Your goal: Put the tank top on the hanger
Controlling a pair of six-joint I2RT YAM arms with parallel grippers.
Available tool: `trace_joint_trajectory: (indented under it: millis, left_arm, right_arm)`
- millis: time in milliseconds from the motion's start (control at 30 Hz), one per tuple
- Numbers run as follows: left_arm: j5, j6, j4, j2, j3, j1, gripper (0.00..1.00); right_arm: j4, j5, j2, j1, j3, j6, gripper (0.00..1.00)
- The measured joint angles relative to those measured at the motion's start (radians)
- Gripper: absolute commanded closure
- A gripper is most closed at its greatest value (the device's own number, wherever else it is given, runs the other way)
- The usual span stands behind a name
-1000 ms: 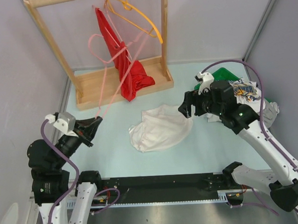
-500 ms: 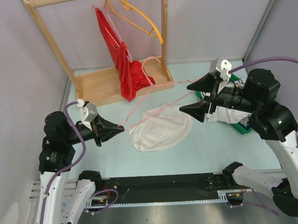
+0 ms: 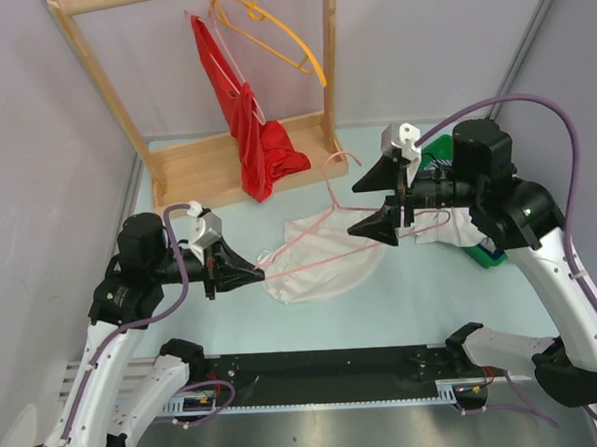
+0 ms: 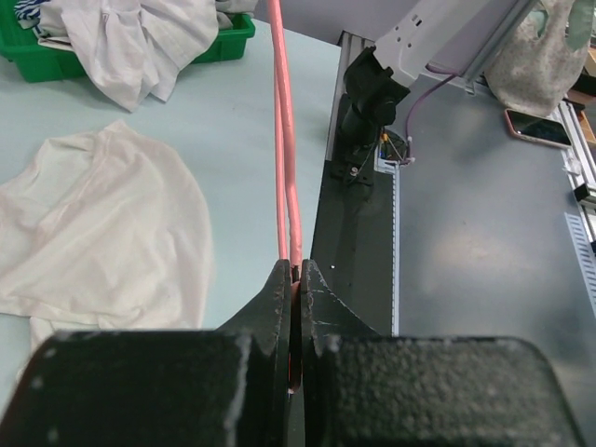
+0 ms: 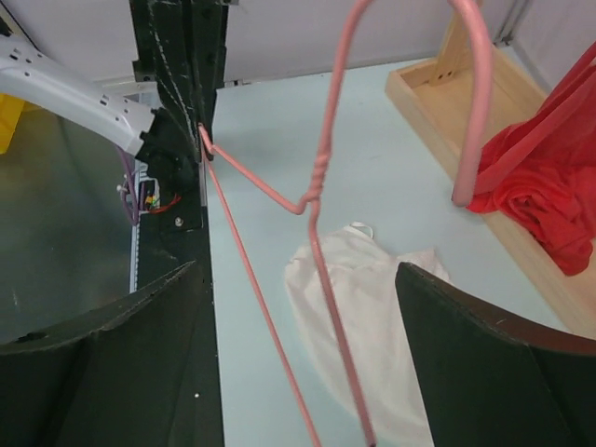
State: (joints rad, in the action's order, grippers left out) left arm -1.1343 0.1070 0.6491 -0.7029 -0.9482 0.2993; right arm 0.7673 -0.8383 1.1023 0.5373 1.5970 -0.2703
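Note:
The white tank top [image 3: 320, 257] lies flat on the table; it also shows in the left wrist view [image 4: 102, 233] and the right wrist view [image 5: 372, 317]. The pale pink hanger [image 3: 318, 217] is held above it, hook [image 3: 340, 161] pointing to the far side. My left gripper [image 3: 249, 276] is shut on the hanger's left corner, and the two pink wires [image 4: 282, 140] run out from the closed jaws [image 4: 296, 279]. My right gripper [image 3: 377, 201] is wide open. The hanger's wires [image 5: 321, 186] pass between its fingers [image 5: 102, 354] without touching them.
A wooden rack [image 3: 225, 167] at the back holds a red garment [image 3: 259, 145] and an orange-yellow hanger [image 3: 279, 39]. A green bin [image 3: 485, 254] with a heap of white clothes [image 3: 469, 225] sits on the right, under my right arm. A black rail [image 3: 326, 367] runs along the near edge.
My left gripper has carried the pink hanger from the rack down and right, over the tank top. My right gripper rose higher above the table and came around the hanger.

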Motion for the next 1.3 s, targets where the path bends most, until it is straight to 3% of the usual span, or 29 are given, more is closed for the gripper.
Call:
trace_joint_trajectory:
  millis: [167,267,300,367,400,467,567,600,633,900,1133,1300]
  left_arm:
    - [-0.023,0.009,0.004,-0.002,0.000,0.015,1.00]
    - [-0.029,0.011,0.005,0.002,0.000,0.018,1.00]
    - [-0.029,0.014,0.005,0.003,0.000,0.018,1.00]
    - [-0.029,0.018,0.005,0.003,0.000,0.019,1.00]
    - [-0.029,0.019,0.005,0.002,0.000,0.019,1.00]
    - [-0.029,0.026,0.005,-0.004,0.000,0.019,1.00]
    - [-0.031,0.036,0.008,-0.017,0.000,0.020,0.41]
    - [-0.024,0.035,0.005,-0.023,0.000,0.021,0.11]
    - [-0.013,0.038,0.003,-0.031,0.000,0.021,0.04]
    - [0.286,-0.076,-0.124,-0.065,0.045,0.022,0.01]
    - [0.625,-0.316,-0.317,-0.075,0.233,0.030,0.01]
    - [0.780,-0.449,-0.460,-0.179,0.360,0.097,0.03]
  right_arm:
    - [0.018,0.000,0.030,0.010,-0.035,-0.022,0.14]
    - [0.021,-0.003,0.027,0.011,-0.054,-0.028,0.30]
    - [0.021,-0.010,0.025,0.011,-0.060,-0.031,0.41]
    - [0.020,-0.024,0.016,0.011,-0.073,-0.037,0.51]
    - [0.018,-0.032,0.011,0.013,-0.082,-0.037,0.76]
    - [0.010,-0.047,-0.005,0.017,-0.108,-0.041,1.00]
    - [-0.007,-0.050,-0.034,0.019,-0.150,-0.019,1.00]
    - [-0.015,-0.047,-0.045,0.020,-0.166,-0.011,1.00]
    - [-0.023,-0.041,-0.056,0.020,-0.180,-0.005,1.00]
    - [-0.098,0.196,-0.133,-0.006,-0.290,0.088,1.00]
    - [-0.131,0.386,-0.130,-0.127,-0.385,0.175,1.00]
    - [-0.150,0.513,-0.130,-0.180,-0.423,0.245,1.00]
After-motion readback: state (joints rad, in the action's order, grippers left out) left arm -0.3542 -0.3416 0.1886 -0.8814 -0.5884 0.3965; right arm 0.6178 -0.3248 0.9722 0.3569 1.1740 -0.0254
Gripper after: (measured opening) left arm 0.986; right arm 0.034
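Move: The pink hanger's shoulder beside its neck lies between the right hand's open fingers, about 4 cm below its hand point, 1 cm back and 1 cm left. From that hand the tank top is some 14 cm ahead, 2 cm left and 40 cm down; the green basket is about 23 ahead, 29 right, equally low. The left hand still grips a hanger corner; that shoulder is 6 cm ahead, 15 right, 7 above it, the tank top roughly 18 ahead, 14 right, 28 below. Right pinches hanger, carries it forward, right and down; left releases, reaches some 20 cm forward-down towards tank top. ##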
